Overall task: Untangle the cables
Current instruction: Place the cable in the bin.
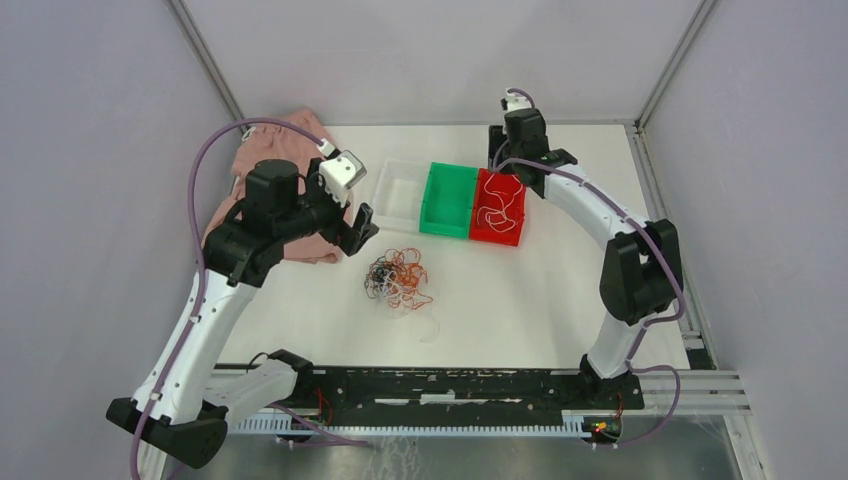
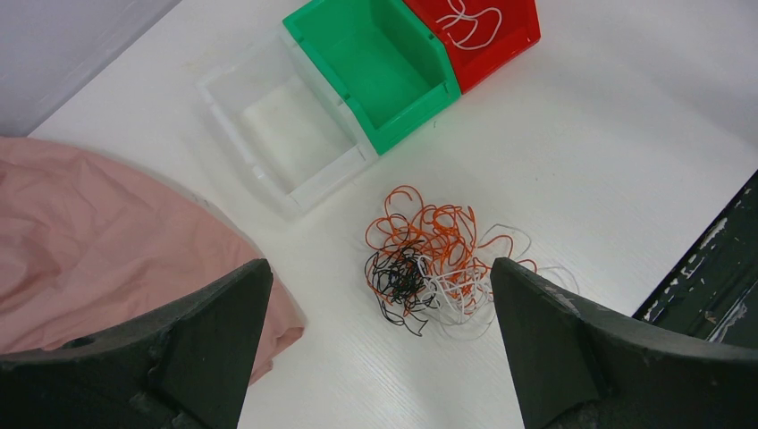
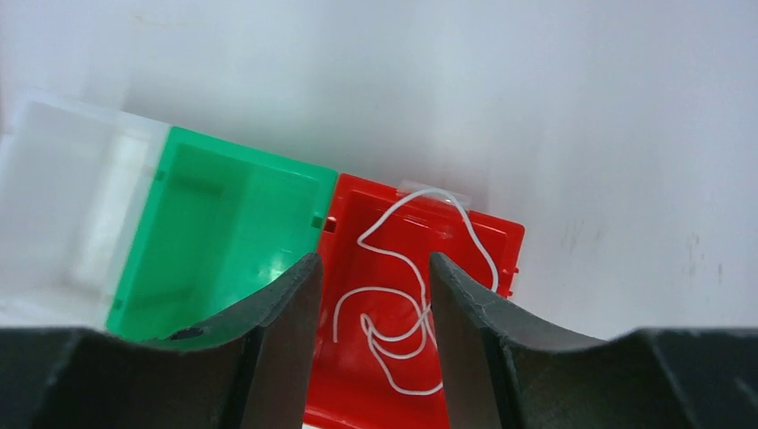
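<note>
A fist-sized tangle of orange, black and white cables (image 1: 400, 278) lies on the white table (image 1: 520, 300) in front of the bins. In the left wrist view the cables (image 2: 429, 264) sit below and between my wide-spread fingers. My left gripper (image 1: 358, 228) (image 2: 377, 266) hangs open above and to the left of them, holding nothing. Loose white cable (image 1: 498, 208) (image 3: 402, 322) lies curled in the red bin (image 1: 497, 240) (image 3: 357, 384). My right gripper (image 1: 505, 160) (image 3: 374, 259) hovers over that bin, open, with nothing between its fingers.
A green bin (image 1: 448, 198) (image 3: 223, 232) and a clear bin (image 1: 400, 192) (image 2: 277, 134) stand in a row left of the red one. A pink cloth (image 1: 270, 165) (image 2: 107, 241) lies at the back left, under the left arm. A faint white strand (image 1: 430, 326) lies alone near the tangle.
</note>
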Tool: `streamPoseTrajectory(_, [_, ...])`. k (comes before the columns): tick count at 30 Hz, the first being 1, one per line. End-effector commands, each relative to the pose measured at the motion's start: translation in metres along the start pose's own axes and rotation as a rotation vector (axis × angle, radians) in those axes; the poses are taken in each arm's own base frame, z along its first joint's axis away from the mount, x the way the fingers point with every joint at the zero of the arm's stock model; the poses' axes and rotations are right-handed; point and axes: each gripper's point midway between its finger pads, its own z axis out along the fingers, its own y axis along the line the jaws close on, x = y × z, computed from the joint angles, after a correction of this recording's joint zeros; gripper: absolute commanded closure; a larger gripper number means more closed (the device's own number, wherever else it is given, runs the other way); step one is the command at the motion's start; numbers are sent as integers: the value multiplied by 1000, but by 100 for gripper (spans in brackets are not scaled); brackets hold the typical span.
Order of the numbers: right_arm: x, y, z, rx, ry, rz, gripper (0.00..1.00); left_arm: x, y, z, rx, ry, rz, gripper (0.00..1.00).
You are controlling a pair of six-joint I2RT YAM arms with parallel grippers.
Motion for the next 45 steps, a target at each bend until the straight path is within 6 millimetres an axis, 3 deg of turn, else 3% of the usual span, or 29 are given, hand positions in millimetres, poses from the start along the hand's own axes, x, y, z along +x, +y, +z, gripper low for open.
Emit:
streamPoseTrajectory(1, [22, -30, 20, 149, 49, -71, 46, -12, 1, -6, -4, -53, 53, 1])
streamPoseTrajectory(7, [34, -53, 29, 202, 65, -104, 46, -11, 1, -7, -8, -49, 59, 1])
streamPoseTrajectory(19, [56, -56, 56, 166, 141, -190, 52, -12, 3, -5, -13, -45, 58, 1])
streamPoseTrajectory(26, [64, -57, 59, 165, 147, -202, 60, -10, 3, -3, -10, -39, 53, 1])
streamPoseTrajectory(36, [47, -66, 48, 219, 86, -209, 94, -12, 2, -3, -7, -49, 49, 1])
streamPoseTrajectory(42, [30, -74, 36, 273, 38, -211, 100, -13, 2, -6, -12, -54, 53, 1])
streamPoseTrajectory(45, [21, -67, 29, 244, 14, -206, 100, -13, 2, -5, -8, -53, 50, 1])
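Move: Draped over the right wall of the red bin, near its far corner, the white cable's loose stretch lies about 6 cm right of the open right hand, 2 cm ahead and some 9 cm below. The red bin's middle is straight sideways-level with that hand, 6 cm back and 16 cm down; the green bin stands 10 cm left of the red one. From the idle left hand the stretch lies roughly 25 cm ahead, 28 cm right and 21 cm below. Sinking about 9 cm while sliding some 5 cm to its right, the half-open right hand comes down to the cable's loose stretch at the red bin's far right corner, its left side rolling down nearly 20 degrees. There it only creeps slightly forward and right as its fingers shut and pinch the white cable between their tips. ##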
